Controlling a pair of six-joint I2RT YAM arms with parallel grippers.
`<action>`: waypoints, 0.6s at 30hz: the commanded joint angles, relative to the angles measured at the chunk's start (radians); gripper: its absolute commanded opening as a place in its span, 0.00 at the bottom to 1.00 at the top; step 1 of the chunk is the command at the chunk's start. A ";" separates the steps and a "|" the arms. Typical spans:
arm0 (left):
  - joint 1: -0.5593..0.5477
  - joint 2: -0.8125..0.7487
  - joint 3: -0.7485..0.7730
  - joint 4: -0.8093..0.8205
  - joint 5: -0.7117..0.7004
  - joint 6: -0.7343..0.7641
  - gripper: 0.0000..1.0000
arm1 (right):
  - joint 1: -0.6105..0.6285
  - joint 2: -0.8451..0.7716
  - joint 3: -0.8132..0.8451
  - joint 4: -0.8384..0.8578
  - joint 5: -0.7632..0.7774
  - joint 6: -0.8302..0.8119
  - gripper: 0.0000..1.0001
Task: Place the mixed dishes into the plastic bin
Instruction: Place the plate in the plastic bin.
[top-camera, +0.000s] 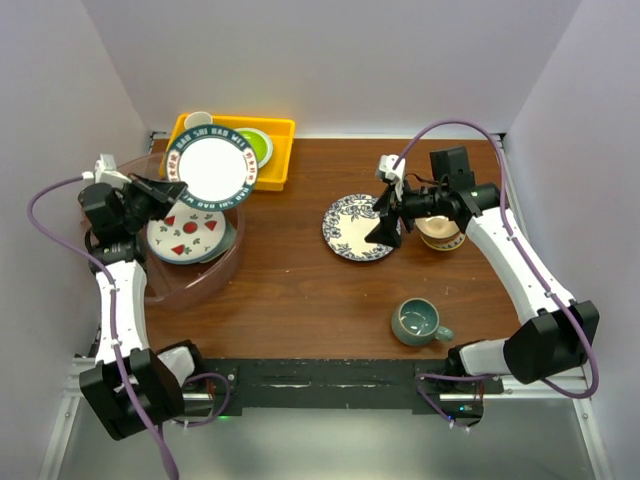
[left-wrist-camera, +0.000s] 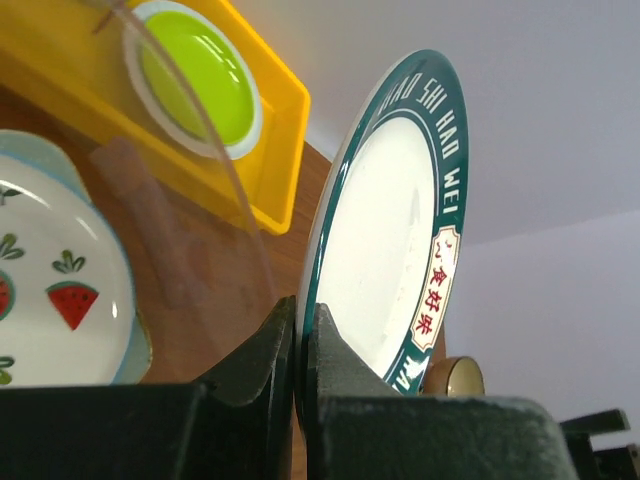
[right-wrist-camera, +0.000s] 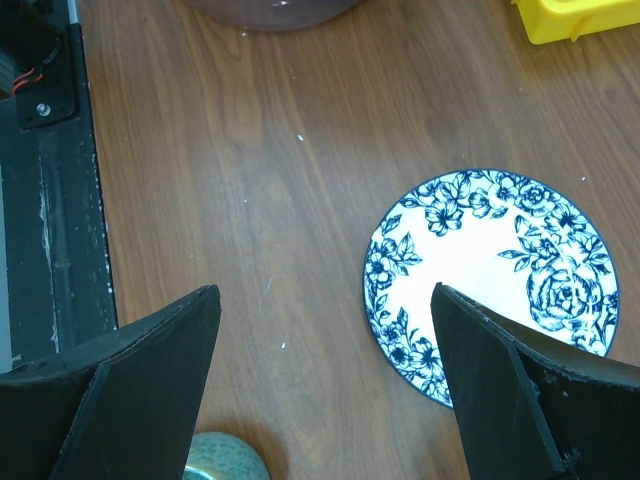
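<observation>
My left gripper (top-camera: 178, 189) (left-wrist-camera: 300, 335) is shut on the lower rim of a white plate with a dark green lettered rim (top-camera: 212, 168) (left-wrist-camera: 395, 230), held tilted on edge above the back of the plastic bin (top-camera: 215, 275) (left-wrist-camera: 195, 125). Inside the bin lies a watermelon-patterned plate (top-camera: 185, 232) (left-wrist-camera: 60, 290). A blue floral plate (top-camera: 350, 222) (right-wrist-camera: 490, 265) lies flat mid-table. My right gripper (top-camera: 386, 232) (right-wrist-camera: 325, 385) hovers open above that plate's right side, holding nothing. A cream-tan bowl (top-camera: 440, 232) (left-wrist-camera: 455, 377) stands right of the floral plate. A teal mug (top-camera: 416, 321) (right-wrist-camera: 225, 462) sits nearer the front.
A yellow tray (top-camera: 285, 135) (left-wrist-camera: 275, 150) (right-wrist-camera: 575, 20) at the back holds a lime-green plate (top-camera: 256, 147) (left-wrist-camera: 195, 80) and a white mug (top-camera: 198, 120). White walls close in the table on three sides.
</observation>
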 joint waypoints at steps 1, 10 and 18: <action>0.075 -0.011 -0.039 0.118 0.011 -0.111 0.00 | -0.004 -0.016 -0.011 0.022 -0.017 0.006 0.90; 0.155 -0.009 -0.091 0.044 -0.125 -0.203 0.00 | -0.006 -0.011 -0.019 0.022 -0.028 0.000 0.90; 0.184 0.005 -0.090 -0.102 -0.271 -0.213 0.00 | -0.006 -0.023 -0.042 0.027 -0.040 -0.008 0.90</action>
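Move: The left hand, pinching the green-rimmed plate, has the middle of the plastic bin about 9 cm to its left, 5 cm back and 15 cm below. The watermelon plate stack inside lies roughly 5 cm left, 3 cm back and 17 cm below the hand. The yellow tray is some 19 cm ahead and 4 cm right, with the pale mug about 24 cm ahead and 4 cm left. From the right hand, the bin is about 49 cm left, nearly level fore and aft, 9 cm below. Leftward and down together, the left hand carries the green-rimmed plate in over the bin, some 8 cm to the left and 6 to 7 cm lower. Meanwhile the wrist swings counter-clockwise by roughly 20 degrees, tips its fingers further down and lowers its left side; the closed fingers keep their pinch on the plate's edge. ##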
